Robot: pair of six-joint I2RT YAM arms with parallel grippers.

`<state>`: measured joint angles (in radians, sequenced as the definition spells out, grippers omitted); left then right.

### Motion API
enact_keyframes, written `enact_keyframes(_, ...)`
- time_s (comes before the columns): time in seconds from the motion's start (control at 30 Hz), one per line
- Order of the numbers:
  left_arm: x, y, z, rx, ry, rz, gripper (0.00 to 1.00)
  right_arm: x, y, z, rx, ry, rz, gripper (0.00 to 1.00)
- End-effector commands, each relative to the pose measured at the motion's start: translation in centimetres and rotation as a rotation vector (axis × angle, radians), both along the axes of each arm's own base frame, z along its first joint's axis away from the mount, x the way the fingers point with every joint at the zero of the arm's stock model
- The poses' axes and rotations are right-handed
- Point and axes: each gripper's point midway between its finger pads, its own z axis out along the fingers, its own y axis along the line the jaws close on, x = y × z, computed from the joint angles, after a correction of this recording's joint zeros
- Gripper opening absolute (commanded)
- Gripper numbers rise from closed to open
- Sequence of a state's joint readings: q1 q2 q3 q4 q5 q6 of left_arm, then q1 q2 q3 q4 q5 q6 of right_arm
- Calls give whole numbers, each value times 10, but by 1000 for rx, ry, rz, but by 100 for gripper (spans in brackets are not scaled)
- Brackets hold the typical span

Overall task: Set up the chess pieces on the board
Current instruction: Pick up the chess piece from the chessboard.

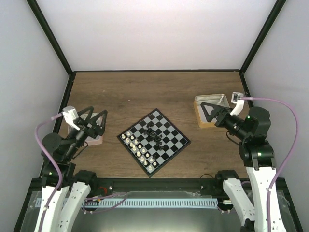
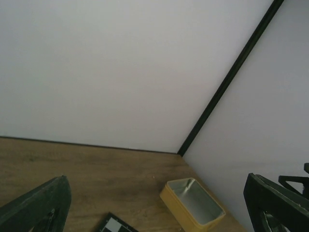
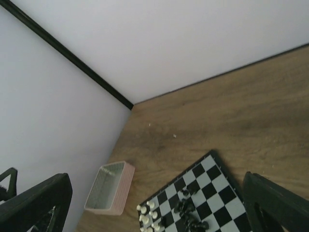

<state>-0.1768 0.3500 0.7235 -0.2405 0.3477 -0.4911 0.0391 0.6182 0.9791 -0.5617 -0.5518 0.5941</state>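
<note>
The board [image 1: 153, 141] lies turned like a diamond in the middle of the table. White chess pieces [image 1: 140, 149] stand in two rows along its near-left edge. Black chess pieces [image 1: 155, 133] lie bunched in a heap near its centre. My left gripper [image 1: 98, 115] hovers open and empty above a pink-rimmed tray [image 1: 94, 137], left of the board. On the other side my right gripper [image 1: 206, 112] is open and empty over a tan-rimmed tray [image 1: 210, 108]. The right wrist view shows the board [image 3: 212, 193], the white rows [image 3: 147, 215] and the black heap [image 3: 188, 212] below the right gripper [image 3: 154, 193].
The pink tray [image 3: 108, 191] and the tan tray [image 2: 193, 203] both look empty inside. Only a corner of the board [image 2: 113, 224] shows under the left gripper [image 2: 155, 193]. White walls with black corner posts close in the table at the back and sides.
</note>
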Motion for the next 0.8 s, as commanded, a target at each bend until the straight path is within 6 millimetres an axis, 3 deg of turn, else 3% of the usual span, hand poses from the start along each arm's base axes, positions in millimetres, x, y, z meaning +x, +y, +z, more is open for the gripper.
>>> enact_keyframes(0.0,8,-10,-9,-26,30,-61,100,6,10,-31,-23,82,89,96)
enact_keyframes(0.23,25,-3,-38,-50,116,-5,100,31,13,-79,-59,221,121,83)
enact_keyframes(0.37,34,-9,-54,-42,180,-30,100,40,25,-112,-83,287,137,79)
enact_keyframes(0.6,52,-15,-81,-6,287,-40,100,64,75,-167,-177,383,172,71)
enact_keyframes(0.77,61,-10,-88,24,294,-3,100,84,125,-200,-284,434,226,58)
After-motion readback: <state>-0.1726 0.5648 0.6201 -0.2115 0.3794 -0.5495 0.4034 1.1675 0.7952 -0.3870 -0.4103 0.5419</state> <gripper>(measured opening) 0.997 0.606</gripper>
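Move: The black chess pieces, clustered mid-board, lie about 18 cm left of the right hand, 6 cm ahead and roughly 33 cm below. The white chess pieces stand some 25 cm to its left and 1 cm ahead, the yellow box 17 cm ahead and 7 cm to its right, both similarly low. From the left hand, the black pieces are about 19 cm right, 8 cm ahead and 35 cm down. Right hand tips and drops about 20 cm, leftward towards black pieces, fingers narrowing; left hand sinks forward too. ##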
